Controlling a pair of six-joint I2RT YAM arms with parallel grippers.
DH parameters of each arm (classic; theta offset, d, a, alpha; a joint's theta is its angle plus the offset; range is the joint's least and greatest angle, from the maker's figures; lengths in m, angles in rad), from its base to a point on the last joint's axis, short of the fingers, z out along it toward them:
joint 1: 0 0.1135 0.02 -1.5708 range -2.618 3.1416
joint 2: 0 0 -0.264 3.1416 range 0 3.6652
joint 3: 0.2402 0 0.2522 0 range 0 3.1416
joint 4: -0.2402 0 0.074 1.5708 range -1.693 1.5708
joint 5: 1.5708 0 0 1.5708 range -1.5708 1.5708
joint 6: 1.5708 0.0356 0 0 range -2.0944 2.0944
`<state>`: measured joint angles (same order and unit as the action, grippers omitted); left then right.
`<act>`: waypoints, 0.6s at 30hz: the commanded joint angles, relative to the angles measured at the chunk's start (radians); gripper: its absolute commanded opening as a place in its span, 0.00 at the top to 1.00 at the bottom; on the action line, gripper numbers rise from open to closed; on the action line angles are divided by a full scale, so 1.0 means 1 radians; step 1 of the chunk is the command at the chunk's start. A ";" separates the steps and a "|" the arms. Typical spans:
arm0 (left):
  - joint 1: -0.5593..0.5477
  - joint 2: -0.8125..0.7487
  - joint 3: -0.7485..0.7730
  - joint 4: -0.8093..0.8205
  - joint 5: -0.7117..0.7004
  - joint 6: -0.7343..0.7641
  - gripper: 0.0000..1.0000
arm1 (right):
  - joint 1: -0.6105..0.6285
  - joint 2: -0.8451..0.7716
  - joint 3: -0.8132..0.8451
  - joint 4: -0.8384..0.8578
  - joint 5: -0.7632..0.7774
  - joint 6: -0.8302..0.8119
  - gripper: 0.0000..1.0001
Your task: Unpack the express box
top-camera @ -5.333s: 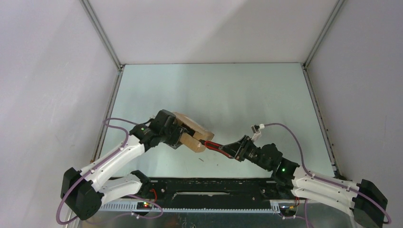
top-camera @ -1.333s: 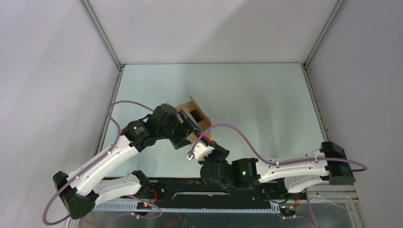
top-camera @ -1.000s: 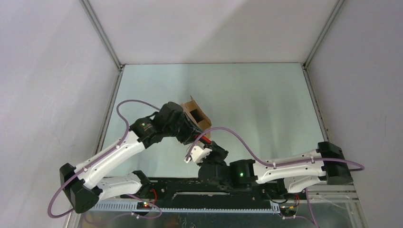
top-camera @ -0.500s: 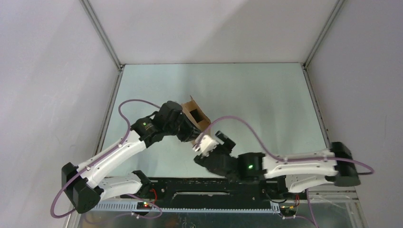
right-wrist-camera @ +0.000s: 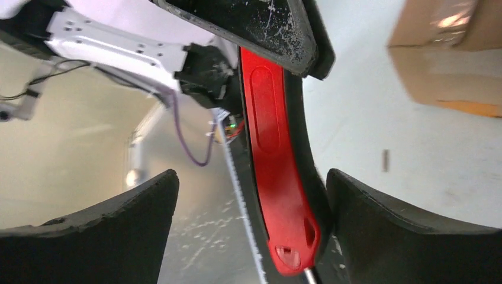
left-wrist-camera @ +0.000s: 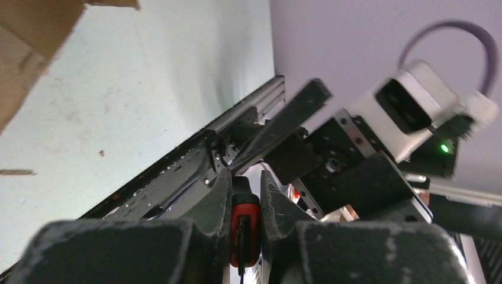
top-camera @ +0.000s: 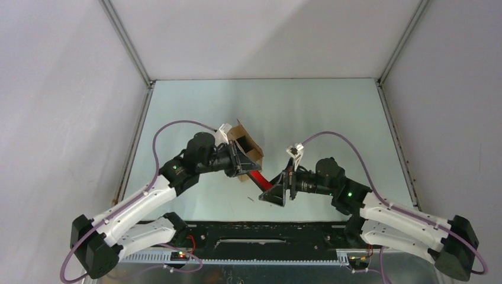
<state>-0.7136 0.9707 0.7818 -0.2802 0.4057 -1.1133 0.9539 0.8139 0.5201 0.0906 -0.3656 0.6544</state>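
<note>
The express box [top-camera: 244, 144], a small brown carton with open flaps, stands on the table left of centre. It shows at the top left of the left wrist view [left-wrist-camera: 26, 41] and the top right of the right wrist view [right-wrist-camera: 453, 56]. My left gripper [top-camera: 241, 165] [left-wrist-camera: 244, 180] is just in front of the box, shut on one end of the red-and-black utility knife [top-camera: 258, 179] [left-wrist-camera: 244, 228]. My right gripper [top-camera: 273, 188] [right-wrist-camera: 251, 177] is open, and the knife's red handle [right-wrist-camera: 273, 171] lies between its fingers, close against the right finger [right-wrist-camera: 408, 225].
A small sliver [top-camera: 251, 199] lies on the pale table [top-camera: 308, 112] in front of the knife. Grey walls close in the table on three sides. The black base rail [top-camera: 266, 236] runs along the near edge.
My right arm has swung from low at the left out to the right, and its gripper now faces left, open round the knife. My left gripper has turned and is shut on the knife.
</note>
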 commanded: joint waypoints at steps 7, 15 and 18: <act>-0.013 -0.091 -0.121 0.414 0.109 -0.029 1.00 | -0.008 0.200 -0.159 0.790 -0.245 0.507 0.15; -0.015 -0.086 -0.151 0.466 0.109 -0.050 1.00 | -0.002 0.368 -0.289 1.193 -0.125 0.759 0.45; -0.016 -0.084 -0.160 0.481 0.118 -0.056 1.00 | -0.007 0.384 -0.301 1.205 -0.101 0.758 0.47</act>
<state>-0.7227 0.9001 0.6407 0.0795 0.5018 -1.1290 0.9493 1.1805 0.2241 1.1076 -0.5297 1.3365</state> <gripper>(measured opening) 0.169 0.539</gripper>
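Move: Just ahead and to the left of the right hand, about 3 cm out and 4 cm left at nearly its own height, is the middle of the red cutter. The left hand already grips the cutter's other end, with that middle about 3 cm back, 4 cm right and 2 cm below. From the right hand, the express box stands some 15 cm ahead, 9 cm left and 15 cm down; a small scrap lies level with it, 6 cm left and 21 cm below. Bringing its open jaws around the cutter's free end, the right hand slides back and left, about 3 cm each way, while rolling its forward side down and tipping its fingers up, some 35 degrees in all, then narrows to about half open. Keeping its grip, the left hand lifts the cutter about 3 cm, easing slightly back and right and tipping its fingers up. ##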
